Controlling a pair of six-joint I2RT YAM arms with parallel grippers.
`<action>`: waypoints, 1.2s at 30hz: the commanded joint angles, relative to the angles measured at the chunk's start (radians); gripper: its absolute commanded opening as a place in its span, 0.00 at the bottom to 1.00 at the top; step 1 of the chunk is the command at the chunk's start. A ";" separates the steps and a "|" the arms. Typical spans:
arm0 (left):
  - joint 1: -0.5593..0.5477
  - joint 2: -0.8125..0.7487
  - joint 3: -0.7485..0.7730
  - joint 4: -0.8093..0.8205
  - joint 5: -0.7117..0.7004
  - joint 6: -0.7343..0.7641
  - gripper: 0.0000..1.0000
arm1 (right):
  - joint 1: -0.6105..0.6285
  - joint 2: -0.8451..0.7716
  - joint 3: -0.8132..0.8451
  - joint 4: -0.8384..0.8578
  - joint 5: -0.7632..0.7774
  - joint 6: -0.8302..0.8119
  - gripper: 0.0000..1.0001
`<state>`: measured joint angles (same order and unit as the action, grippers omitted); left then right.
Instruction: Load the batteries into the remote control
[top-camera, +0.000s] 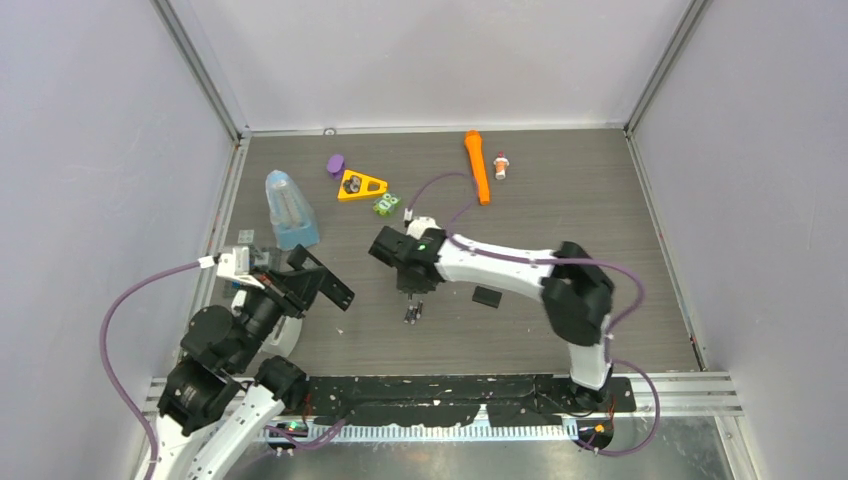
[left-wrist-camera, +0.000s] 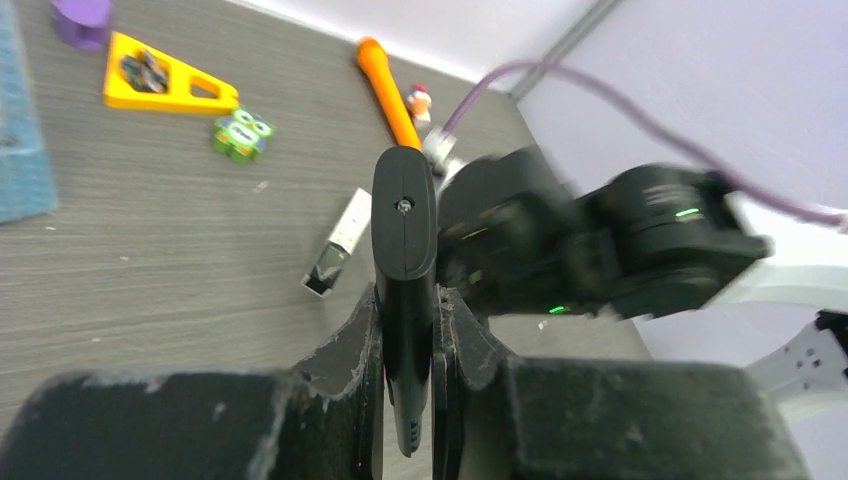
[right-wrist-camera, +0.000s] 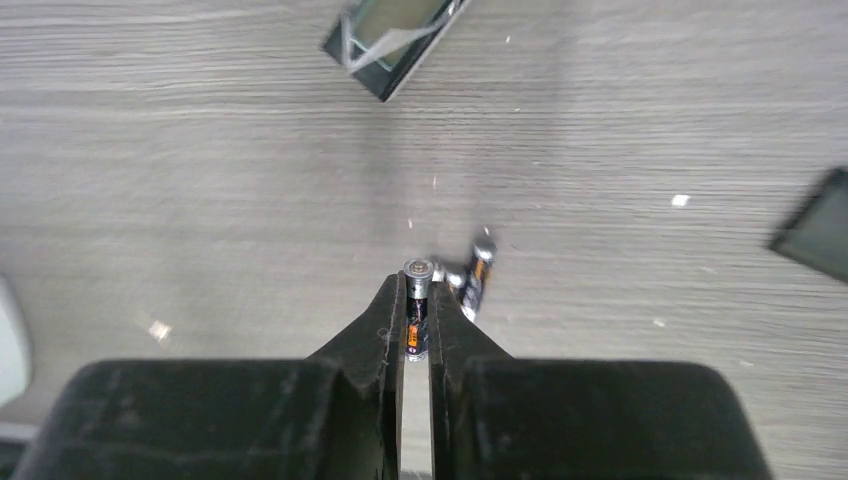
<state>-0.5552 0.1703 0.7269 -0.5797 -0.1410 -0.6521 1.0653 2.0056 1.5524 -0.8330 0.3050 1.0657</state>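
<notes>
A slim dark bar, the remote control (left-wrist-camera: 404, 215), stands on edge between the fingers of my left gripper (left-wrist-camera: 405, 305), which is shut on it. From above, the remote control (top-camera: 330, 285) sticks out from the left gripper (top-camera: 288, 283) at the table's left. Over the middle of the table my right gripper (right-wrist-camera: 417, 292) is shut on one battery (right-wrist-camera: 416, 270), silver tip pointing toward the camera. Another battery (right-wrist-camera: 478, 282) lies on the table just right of the fingers. The loose batteries (top-camera: 412, 314) lie just below the right gripper (top-camera: 407, 288) in the top view.
A small black flat piece (top-camera: 487, 295) lies right of the batteries. A short silver block (left-wrist-camera: 338, 245) rests near the right arm. Behind are a green toy (top-camera: 385, 204), yellow wedge (top-camera: 361, 186), purple piece (top-camera: 335, 163), orange stick (top-camera: 477, 165) and blue bottle (top-camera: 288, 208).
</notes>
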 joint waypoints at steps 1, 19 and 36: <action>0.000 0.089 -0.045 0.165 0.210 -0.049 0.00 | 0.000 -0.329 -0.094 0.140 0.151 -0.202 0.05; 0.002 0.467 -0.071 0.799 0.613 -0.380 0.00 | 0.045 -1.090 -0.512 0.665 -0.265 -0.725 0.07; 0.002 0.503 -0.042 0.835 0.701 -0.519 0.00 | 0.189 -0.925 -0.357 0.581 -0.175 -0.864 0.11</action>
<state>-0.5552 0.6857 0.6479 0.2054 0.5350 -1.1271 1.2327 1.0676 1.1549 -0.2588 0.0669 0.2501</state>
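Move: The left hand holds the remote, which lies about 15 cm left of the right hand, 6 cm back and 25 cm above. The battery in the right fingers is thus some 6 cm ahead, 15 cm right and 25 cm below the left hand. From the right hand, the two loose batteries lie 3 cm back, 2 cm right; the white gadget 12 cm ahead, 3 cm right; all 4 cm below. Right raises its battery about 30 cm and back towards the remote, which the left swings 15 cm rightward. ##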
